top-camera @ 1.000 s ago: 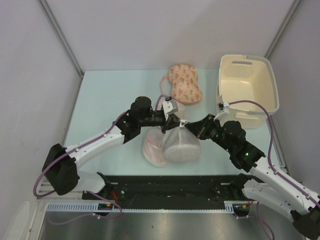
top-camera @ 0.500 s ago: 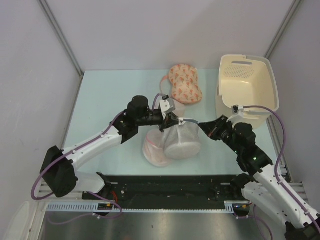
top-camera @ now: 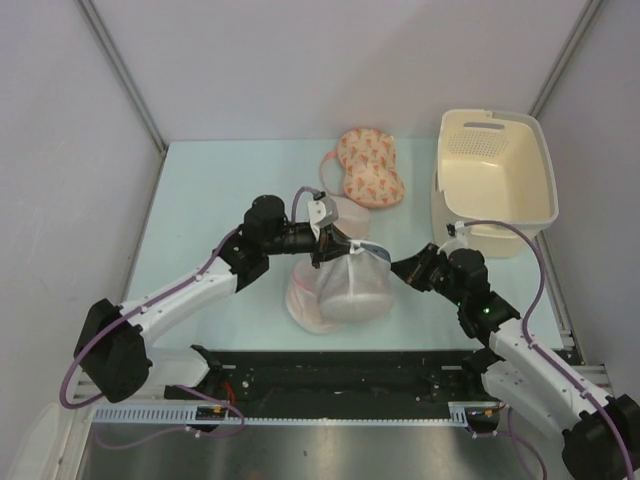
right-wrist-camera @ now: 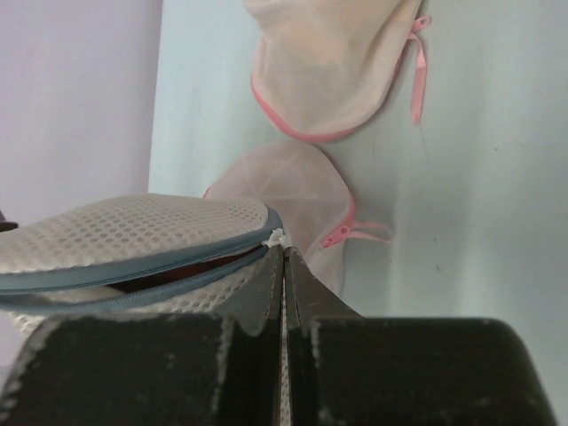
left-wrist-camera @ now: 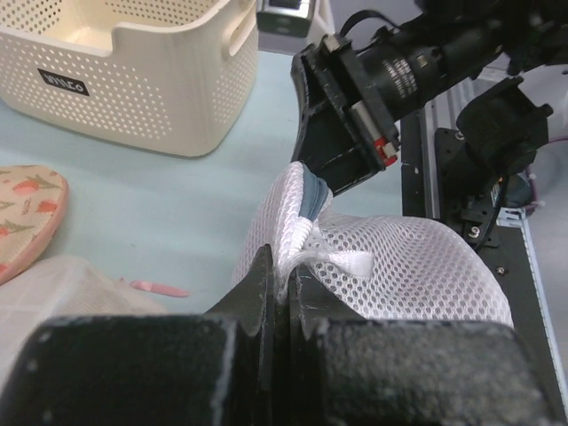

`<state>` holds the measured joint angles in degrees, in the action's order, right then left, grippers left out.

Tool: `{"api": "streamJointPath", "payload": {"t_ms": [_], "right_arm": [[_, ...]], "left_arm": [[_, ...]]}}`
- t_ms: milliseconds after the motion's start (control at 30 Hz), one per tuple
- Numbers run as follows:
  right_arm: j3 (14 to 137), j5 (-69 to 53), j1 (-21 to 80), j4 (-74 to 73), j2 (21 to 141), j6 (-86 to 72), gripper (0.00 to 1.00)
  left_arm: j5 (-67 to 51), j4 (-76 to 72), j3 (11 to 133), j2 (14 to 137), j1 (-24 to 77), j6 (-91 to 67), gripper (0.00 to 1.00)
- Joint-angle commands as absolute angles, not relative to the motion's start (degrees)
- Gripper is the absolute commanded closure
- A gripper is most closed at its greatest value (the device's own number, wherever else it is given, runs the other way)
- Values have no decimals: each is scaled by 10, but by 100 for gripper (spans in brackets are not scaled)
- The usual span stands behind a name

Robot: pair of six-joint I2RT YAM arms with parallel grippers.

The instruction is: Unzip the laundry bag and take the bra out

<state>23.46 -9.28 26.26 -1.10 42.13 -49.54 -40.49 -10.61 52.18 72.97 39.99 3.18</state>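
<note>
The laundry bag point(top-camera: 352, 285), a white mesh dome, is held up off the table between both arms. My left gripper point(top-camera: 337, 250) point(left-wrist-camera: 282, 257) is shut on a pinch of its mesh beside a white tab. My right gripper point(top-camera: 393, 266) point(right-wrist-camera: 284, 250) is shut on the white zip pull at the end of the grey zip rim point(right-wrist-camera: 133, 262). The rim gapes a little, and a dark red strip of the bra point(right-wrist-camera: 164, 276) shows in the slit; the rest of it is hidden inside the bag.
One pink-trimmed mesh pouch point(top-camera: 303, 305) lies under the bag, and another point(top-camera: 352, 213) just behind it. A peach patterned bra point(top-camera: 368, 167) lies at the back. A cream perforated basket point(top-camera: 497, 215) stands at the back right, close to the right arm.
The left gripper has barely moved. The right gripper has swung lower along the bag's right side, and the grey rim now shows a gap.
</note>
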Motion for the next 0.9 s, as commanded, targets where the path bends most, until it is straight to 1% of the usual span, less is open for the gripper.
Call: {"api": "streamJointPath", "payload": {"t_ms": [0, 67, 100, 133, 167, 233, 300, 333, 367, 400, 433, 467, 500, 533, 567, 633, 700, 767, 800, 867], "right_arm": [[211, -122, 258, 68, 456, -487, 100], [193, -138, 263, 114, 484, -465, 100], [189, -131, 277, 123, 497, -456, 100], [183, -128, 282, 131, 523, -454, 100], [163, -129, 290, 169, 532, -460, 100], [150, -130, 311, 207, 541, -475, 100], [160, -119, 323, 192, 525, -468, 100], [170, -114, 331, 140, 512, -450, 100], [181, -109, 332, 106, 473, -436, 90], [209, -89, 334, 69, 449, -424, 71], [221, -77, 335, 2, 424, -413, 64], [235, -68, 334, -43, 362, -387, 57], [258, -41, 334, -77, 331, -377, 45], [271, -27, 331, -139, 298, -363, 41], [283, -6, 328, -164, 251, -338, 39], [307, 0, 324, -201, 211, -305, 36], [313, -7, 325, -204, 183, -255, 33], [315, -15, 326, -193, 174, -227, 26], [316, -13, 328, -188, 169, -202, 23], [315, -34, 326, -161, 163, -203, 23]], "left_arm": [[-467, -249, 523, 678, 396, -32, 100], [-470, -286, 505, 667, 395, -73, 100], [-475, -341, 496, 668, 395, -93, 100], [-478, -361, 481, 665, 393, -131, 100], [-478, -393, 474, 664, 393, -147, 100], [-474, -406, 458, 657, 391, -163, 99], [-469, -403, 452, 640, 389, -159, 100], [-469, -398, 452, 636, 387, -153, 100], [-471, -389, 453, 632, 385, -150, 100], [-473, -387, 455, 631, 383, -149, 99], [-476, -388, 455, 632, 381, -149, 100], [-481, -393, 454, 633, 381, -150, 100], [-483, -395, 454, 635, 381, -152, 99], [-487, -401, 454, 637, 379, -156, 100], [-494, -413, 454, 641, 378, -162, 100], [-518, -425, 460, 656, 374, -179, 100], [-562, -434, 469, 669, 373, -193, 99], [-592, -451, 479, 686, 373, -213, 100], [-598, -456, 480, 690, 373, -220, 99], [-602, -462, 481, 694, 373, -225, 100]]}}
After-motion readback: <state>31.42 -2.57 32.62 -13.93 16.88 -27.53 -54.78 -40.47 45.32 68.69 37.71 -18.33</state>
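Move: The laundry bag's zipper pull is already between the right fingers; from the left hand it lies about 10 cm right, 4 cm back and 7 cm lower. The bag's middle hangs some 8 cm left of the right hand, 5 cm back and 6 cm below. The near pink-trimmed bag is on the table about 19 cm left, 8 cm back and 12 cm below; the basket stands 25 cm right, 20 cm ahead. Right hand draws the pull about 5 cm left-down, opens, rises 14 cm; left lifts bag up and back. ##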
